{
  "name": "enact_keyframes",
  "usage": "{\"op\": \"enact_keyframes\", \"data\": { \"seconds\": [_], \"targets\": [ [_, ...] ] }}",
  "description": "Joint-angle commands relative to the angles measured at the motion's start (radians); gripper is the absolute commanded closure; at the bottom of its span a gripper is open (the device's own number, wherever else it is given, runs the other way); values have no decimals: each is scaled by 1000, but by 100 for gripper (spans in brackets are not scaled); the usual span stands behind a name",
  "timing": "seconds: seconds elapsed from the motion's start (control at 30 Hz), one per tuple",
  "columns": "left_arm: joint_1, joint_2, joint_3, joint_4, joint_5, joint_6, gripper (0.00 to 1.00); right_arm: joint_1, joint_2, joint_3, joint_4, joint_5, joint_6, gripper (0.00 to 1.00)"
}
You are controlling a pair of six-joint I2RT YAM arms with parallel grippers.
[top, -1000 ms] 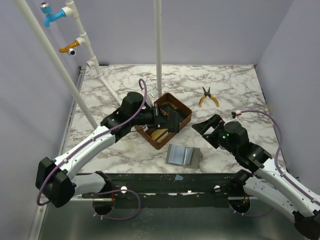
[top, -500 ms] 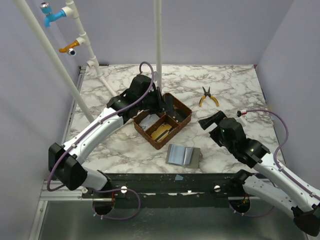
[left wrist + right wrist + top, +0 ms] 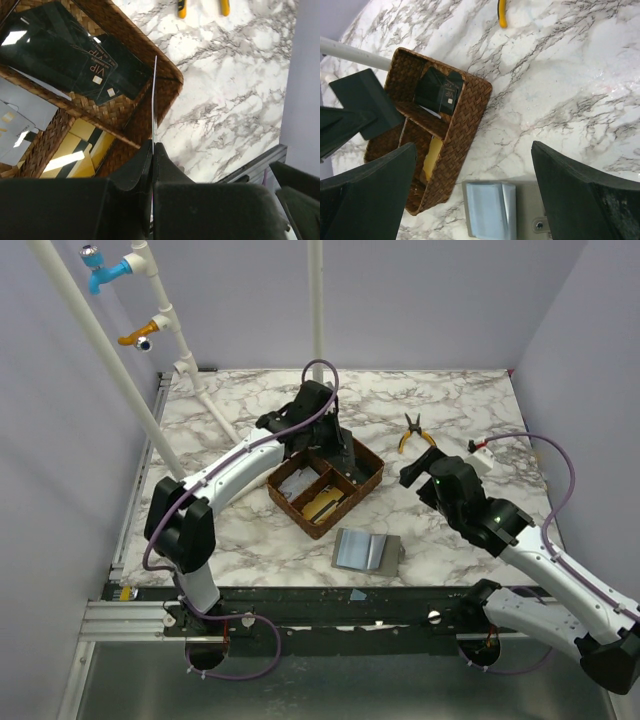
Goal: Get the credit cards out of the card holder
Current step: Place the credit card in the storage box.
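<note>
The grey card holder (image 3: 367, 550) lies open on the marble near the front edge, its pale blue-grey inside (image 3: 487, 210) facing up. My left gripper (image 3: 152, 145) is shut on a thin black credit card (image 3: 154, 100), seen edge-on, held upright over the far end of the woven tray (image 3: 300, 518). In the top view that gripper (image 3: 343, 452) hangs over the tray's compartment of black cards. My right gripper (image 3: 474, 150) stands wide open with nothing between its fingers, raised above the marble to the right of the tray.
The brown three-compartment tray (image 3: 170, 95) holds black VIP cards (image 3: 75, 60), white cards (image 3: 20, 120) and yellow cards (image 3: 75, 150). Yellow-handled pliers (image 3: 415, 432) lie at the back right. A white pole (image 3: 318, 330) rises behind the tray; slanted pipes stand at the left.
My left arm has stretched forward and down, moving its gripper farther back over the tray. My right gripper has risen and drawn back to the right, still open.
</note>
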Motion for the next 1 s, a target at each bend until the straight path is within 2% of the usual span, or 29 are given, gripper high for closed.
{"op": "enact_keyframes", "data": {
  "seconds": [0.0, 0.27, 0.5, 0.53, 0.6, 0.67, 0.77, 0.87, 0.97],
  "targets": [
    [8, 107, 87, 0, -36, -59, 100, 0, -4, 40, -42, 48, -98, 0],
    [8, 228, 189, -53, -73, -82, 100, -1, -29, 60, -58, 45, -136, 0],
    [8, 230, 164, -42, -79, -93, 100, 0, -33, 60, -58, 37, -135, 0],
    [8, 232, 164, -40, -73, -93, 96, -1, -31, 62, -58, 39, -134, 0],
    [9, 234, 161, -30, -65, -94, 78, -1, -29, 61, -56, 42, -138, 0],
    [8, 231, 161, -30, -59, -95, 70, -1, -22, 61, -46, 42, -145, 0],
    [8, 218, 161, -31, -56, -89, 51, -1, -8, 66, -38, 43, -154, 0],
    [8, 202, 157, -37, -51, -82, 40, 0, 7, 71, -31, 33, -155, 0],
    [8, 181, 145, -37, -47, -76, 38, -1, 17, 71, -24, 30, -154, 0]
  ]
}}
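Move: The left hand holds a black card above the woven storage box. The pile of black VIP cards it is bound for lies about 6 cm ahead, 2 cm to its right and 13 cm below. In the same box, the gold cards are some 5 cm back and 3 cm to the left, the silver ones about level and 9 cm to the left. From the idle, open right hand, the black pile is roughly 18 cm ahead, 14 cm left and 13 cm lower. The left fingers let go of the black card over the black-card compartment, parting to a bit over half their range. Before that, the closed hand carries the card about 5 cm down and 4 cm forward, with some 2 cm to the right, towards the pile, tipping slightly, then stays still while the fingers open. ##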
